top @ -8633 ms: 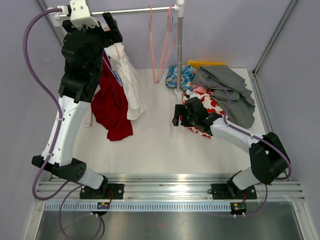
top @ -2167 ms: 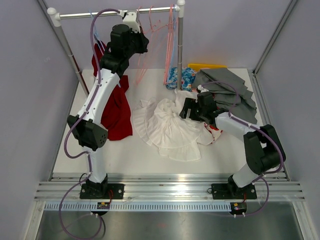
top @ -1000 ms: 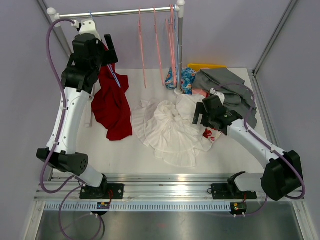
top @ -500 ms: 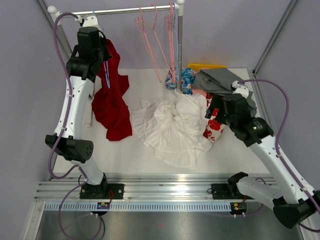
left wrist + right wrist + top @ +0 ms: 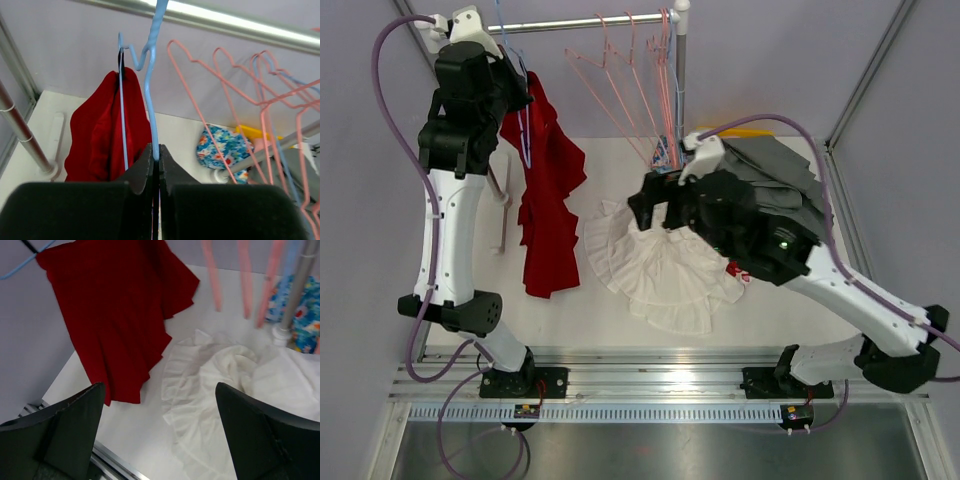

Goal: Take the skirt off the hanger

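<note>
A red skirt [image 5: 545, 200] hangs from a blue hanger [image 5: 523, 140] at the left end of the rail [image 5: 590, 20]. My left gripper [image 5: 512, 82] is up by the rail, shut on the blue hanger's neck [image 5: 150, 100]. In the left wrist view the left gripper [image 5: 155, 150] pinches the wire, and the red skirt [image 5: 107, 135] hangs just behind it. My right gripper [image 5: 657, 203] hovers open and holds nothing, raised over the table's middle. In the right wrist view the right gripper [image 5: 160, 385] has the red skirt [image 5: 115, 315] to its upper left.
A white skirt [image 5: 665, 265] lies crumpled on the table under my right arm. Several pink hangers [image 5: 630, 70] hang on the rail beside the post [image 5: 680, 80]. A grey garment [image 5: 780, 165] and a blue floral cloth [image 5: 220, 147] lie at the back right.
My left gripper has closed on the blue hanger and is lower than before, and the red skirt hangs slightly lower. My right arm has risen and swung left over the white skirt.
</note>
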Robot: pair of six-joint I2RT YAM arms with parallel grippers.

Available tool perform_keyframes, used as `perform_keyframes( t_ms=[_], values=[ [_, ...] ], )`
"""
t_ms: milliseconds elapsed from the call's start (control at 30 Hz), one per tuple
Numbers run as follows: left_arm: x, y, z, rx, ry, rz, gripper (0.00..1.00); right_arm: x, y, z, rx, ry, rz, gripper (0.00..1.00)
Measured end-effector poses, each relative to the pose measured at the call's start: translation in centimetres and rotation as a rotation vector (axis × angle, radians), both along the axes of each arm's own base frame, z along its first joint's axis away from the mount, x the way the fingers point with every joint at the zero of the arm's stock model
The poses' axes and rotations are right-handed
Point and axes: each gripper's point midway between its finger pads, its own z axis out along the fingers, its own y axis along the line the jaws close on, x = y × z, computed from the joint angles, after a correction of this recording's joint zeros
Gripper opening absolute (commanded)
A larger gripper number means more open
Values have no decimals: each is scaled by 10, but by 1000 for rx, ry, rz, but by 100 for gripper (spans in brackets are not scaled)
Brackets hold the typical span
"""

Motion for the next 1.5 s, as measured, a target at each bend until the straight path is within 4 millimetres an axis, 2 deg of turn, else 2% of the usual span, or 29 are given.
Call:
perform_keyframes(
  t_ms=[100, 233, 367, 500, 600, 700, 800, 833, 867, 900, 933, 1067, 1233, 1367, 1500],
  values=[
    [-9, -7, 13, -42, -29, -25, 0, -5, 63, -2, -31, -9, 61, 99],
    [-14, -16, 22, -87, -49, -54, 0, -6, 124, -16, -81, -12, 88, 100],
    [-17, -22, 23, -115, -45, -80, 0, -7, 168, -14, -77, -29, 113, 99],
    [-26, -27, 21, -134, -41, -107, 0, 1, 194, -7, -52, -48, 96, 99],
    [-30, -29, 23, -142, -46, -122, 0, 8, 204, -8, -39, -55, 79, 100],
    [-33, -31, 27, -153, -54, -135, 0, 13, 213, -17, -40, -54, 63, 98],
    [-37, -33, 29, -163, -59, -145, 0, 20, 223, -32, -44, -54, 43, 83],
    [-37, -33, 30, -165, -60, -147, 0, 22, 225, -38, -42, -57, 34, 62],
    [-38, -33, 31, -168, -61, -148, 0, 24, 227, -47, -53, -61, 30, 35],
    [-38, -33, 31, -172, -62, -149, 0, 25, 228, -54, -56, -63, 24, 15],
    [-39, -34, 31, -173, -61, -151, 0, 27, 230, -62, -63, -68, 19, 0],
    [-38, -35, 22, -174, -40, -155, 0, 31, 238, -73, -70, -108, -14, 0],
    [-36, -34, 7, -163, -45, -153, 0, 12, 241, -67, -114, -183, -15, 0],
    [-39, -30, -17, -159, -42, -134, 0, -20, 240, -44, -145, -247, 14, 0],
    [-38, -27, -50, -153, -3, -109, 0, -47, 236, -4, -132, -312, 29, 0]
  ],
)
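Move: The red skirt hangs from the blue hanger in my left hand, its middle roughly 20 cm below that hand and 5 cm back. From my open right hand, it is about 23 cm to the left, 10 cm ahead and some 12 cm lower. The white cloth lies 8 cm ahead of my right hand, 5 cm to its right and about 35 cm below; the pink hangers hang some 20 cm straight ahead and 8 cm higher. I sweep my open right hand about 24 cm left to the skirt, dipping 7 cm at the end, and pinch the near part just below the waist, then pull it some 8 cm back and 7 cm up, fingertips tilting up. My left hand keeps hold of the hanger, brings it about 5 cm back and right while rising slightly, then lowers it 8 cm. ##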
